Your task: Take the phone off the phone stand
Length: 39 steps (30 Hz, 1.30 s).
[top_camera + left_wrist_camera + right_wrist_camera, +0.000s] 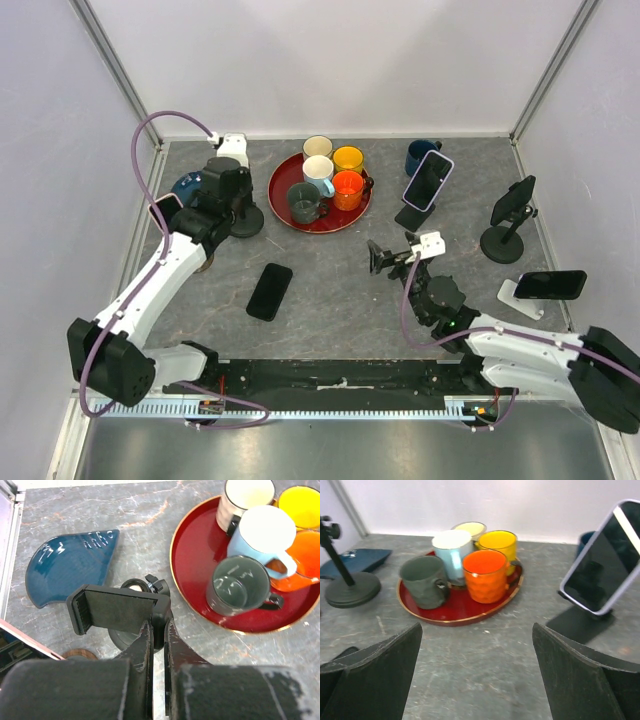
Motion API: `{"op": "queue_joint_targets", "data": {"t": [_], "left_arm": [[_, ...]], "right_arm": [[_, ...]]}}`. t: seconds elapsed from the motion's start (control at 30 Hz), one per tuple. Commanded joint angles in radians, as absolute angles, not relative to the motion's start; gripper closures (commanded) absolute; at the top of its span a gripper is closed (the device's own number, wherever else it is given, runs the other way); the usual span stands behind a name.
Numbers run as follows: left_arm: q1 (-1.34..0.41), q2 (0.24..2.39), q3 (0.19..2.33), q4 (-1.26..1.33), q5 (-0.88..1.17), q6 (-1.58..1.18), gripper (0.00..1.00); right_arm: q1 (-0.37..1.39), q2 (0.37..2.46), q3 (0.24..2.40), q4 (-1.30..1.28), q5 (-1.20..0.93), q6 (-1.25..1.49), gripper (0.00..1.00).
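Observation:
An empty black clamp phone stand [115, 611] with a round base [243, 222] stands at the back left. My left gripper [222, 185] is over it, and in the left wrist view [158, 622] the fingers are pinched on the right end of its clamp. A black phone [269, 291] lies flat on the table in front of that stand. My right gripper [383, 258] is open and empty above mid table [476, 627]. A lilac-cased phone [428, 180] leans on a black stand at the back right [602, 570].
A red tray [277, 195] with several cups sits at back centre. A blue dish [70, 565] lies left of the stand. A dark blue mug [420, 155], a black clamp stand [510, 215] and a phone on a white stand [548, 285] are on the right. Another phone [165, 208] is at the far left.

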State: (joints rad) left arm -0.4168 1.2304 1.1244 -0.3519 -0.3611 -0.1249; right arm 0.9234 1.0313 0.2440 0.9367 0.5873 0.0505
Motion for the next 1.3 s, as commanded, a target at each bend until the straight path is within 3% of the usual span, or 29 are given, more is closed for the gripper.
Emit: {"op": "queue_joint_targets", "data": {"t": [0.0, 0.33, 0.47, 0.57, 0.6, 0.8, 0.9, 1.13, 1.27], "left_arm": [[-0.35, 1.256, 1.103, -0.108, -0.302, -0.115, 0.98], [-0.302, 1.342, 1.091, -0.11, -0.253, -0.138, 0.98], [-0.296, 1.342, 1.086, -0.135, -0.253, -0.158, 0.92], [-0.295, 1.321, 1.083, -0.161, -0.259, -0.169, 0.79], [-0.295, 1.316, 1.081, -0.167, -0.259, -0.175, 0.7], [-0.296, 1.282, 1.095, -0.238, -0.238, -0.204, 0.35], [-0.295, 1.259, 1.121, -0.281, -0.221, -0.215, 0.23], [-0.295, 1.151, 1.131, -0.308, -0.204, -0.212, 0.19], [-0.296, 1.088, 1.12, -0.29, -0.192, -0.207, 0.19]], "right_arm": [[0.914, 0.884, 0.288, 0.622, 0.759, 0.081, 0.02], [0.914, 0.652, 0.371, 0.212, 0.876, 0.13, 0.02], [0.914, 0.594, 0.413, 0.089, 0.885, 0.132, 0.02], [0.914, 0.558, 0.469, -0.036, 0.884, 0.155, 0.02], [0.914, 0.545, 0.5, -0.067, 0.884, 0.163, 0.02], [0.913, 0.54, 0.63, -0.282, 0.884, 0.239, 0.02], [0.913, 0.587, 0.731, -0.389, 0.887, 0.258, 0.02], [0.894, 0.77, 0.978, -0.598, 0.923, 0.238, 0.02], [0.746, 0.877, 1.121, -0.644, 0.832, 0.224, 0.02]]}}
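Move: My left hand holds the empty phone stand by the right end of its clamp; the spot for its base is about 5 cm ahead, 4 cm left and 21 cm down. From that spot the red tray lies 17 cm right and 9 cm farther, the blue plate 12 cm left and 10 cm farther, the removed phone 5 cm right and 20 cm nearer. From my empty right hand the spot is some 32 cm left, 17 cm ahead and 17 cm down. With my left hand I carry the stand about 4 cm forward and slightly left while lowering it some 4 cm until its base rests on the table, then open the fingers wide, let go of the clamp, back off and rise about 5 cm. My open right hand swings right and back, away from the stand, then climbs 10 cm, turning some 20 degrees clockwise and tipping down. ##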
